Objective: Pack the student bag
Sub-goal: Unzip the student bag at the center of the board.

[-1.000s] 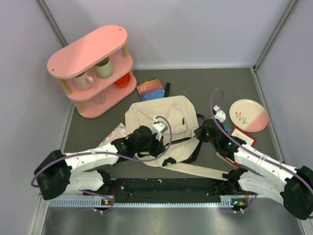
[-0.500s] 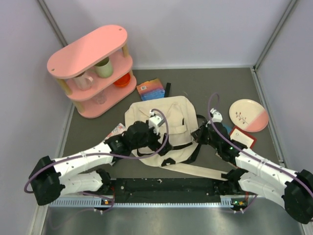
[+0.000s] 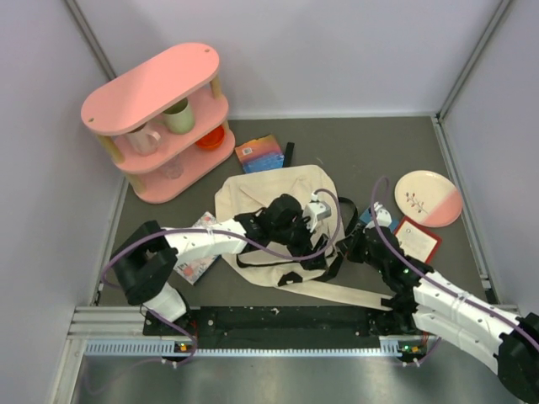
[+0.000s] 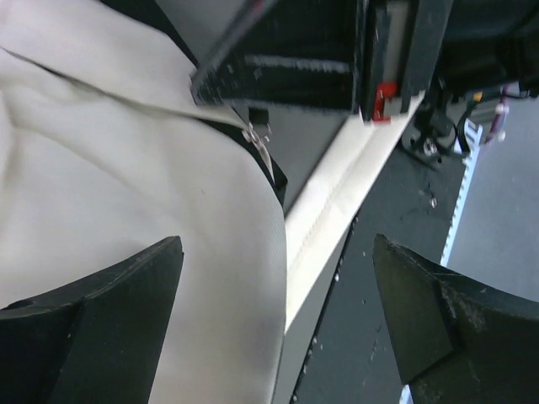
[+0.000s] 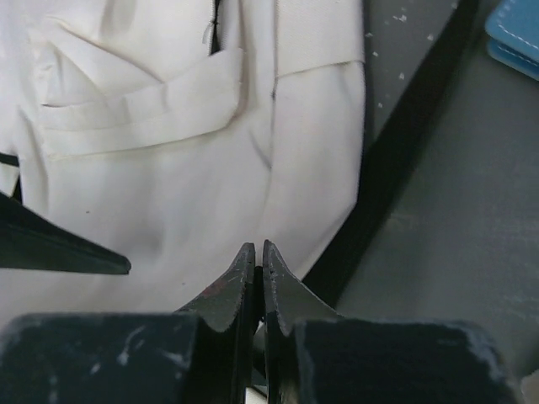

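Note:
The student bag (image 3: pixel 261 189), a cream canvas backpack with black trim, lies flat in the middle of the table. My left arm reaches across it from the left. My left gripper (image 3: pixel 324 251) hangs open over the bag's near right corner. In the left wrist view the left gripper (image 4: pixel 278 328) has cream canvas (image 4: pixel 126 185) and a long cream strap (image 4: pixel 337 202) showing between its wide-apart fingers, gripping nothing. My right gripper (image 3: pixel 354 244) sits at the bag's right edge. In the right wrist view the right gripper (image 5: pixel 258 252) is shut, its tips at the bag's right edge beside a black strap (image 5: pixel 396 160).
A pink shelf (image 3: pixel 160 118) holding cups stands at the back left. A colourful book (image 3: pixel 259 153) lies behind the bag. A pink-and-white plate (image 3: pixel 428 198) and a red-framed card (image 3: pixel 418 237) lie at the right, a patterned booklet (image 3: pixel 195 252) at the left, a blue item (image 5: pixel 515 34) by the right gripper.
My left gripper has opened and its arm has swung right across the bag to the near right corner. My right arm has drawn back towards the near edge, still shut.

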Robot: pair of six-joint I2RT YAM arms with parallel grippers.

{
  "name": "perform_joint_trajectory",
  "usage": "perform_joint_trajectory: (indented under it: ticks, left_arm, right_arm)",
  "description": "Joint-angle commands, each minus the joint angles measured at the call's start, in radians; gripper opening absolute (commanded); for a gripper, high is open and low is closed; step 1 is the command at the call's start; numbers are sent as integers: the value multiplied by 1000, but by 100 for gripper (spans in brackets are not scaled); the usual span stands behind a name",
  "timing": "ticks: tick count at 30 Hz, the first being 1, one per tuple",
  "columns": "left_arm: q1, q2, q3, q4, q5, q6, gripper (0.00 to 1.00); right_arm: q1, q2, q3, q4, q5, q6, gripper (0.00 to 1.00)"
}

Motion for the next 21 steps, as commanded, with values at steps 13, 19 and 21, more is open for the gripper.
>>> perform_joint_trajectory:
  ticks: [13, 19, 21]
  left_arm:
    - [-64, 96, -88, 85, -30, -63, 10]
    - [-77, 33, -195, 162, -123, -131, 0]
    - [-81, 6, -232, 185, -160, -137, 0]
  right_arm:
    - [-7, 75, 22, 80, 24, 66, 0]
    - [-13, 185, 95, 111, 45, 40, 0]
    - [-17, 213, 128, 119, 62, 33, 0]
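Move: The bag's rim beside the zipper lies about 7 cm below the open left hand and 2 cm back, level sideways. The zip pull, already between the right fingers, is some 5 cm to the left hand's right, 2 cm farther out and 5 cm below. From the right hand, the rim lies about 6 cm left, 4 cm back and 3 cm below. The white strap runs some 11 cm back and 5 cm right of the left hand, 10 cm below. The bag's rim next to the zipper is what the left hand drops onto: it sinks about 6.5 cm, easing some 2 cm back early on, and its wide-open fingers shut fully partway down, pinching the fabric edge. The right hand keeps its closed grip on the zip pull and lowers it roughly 2 cm. ##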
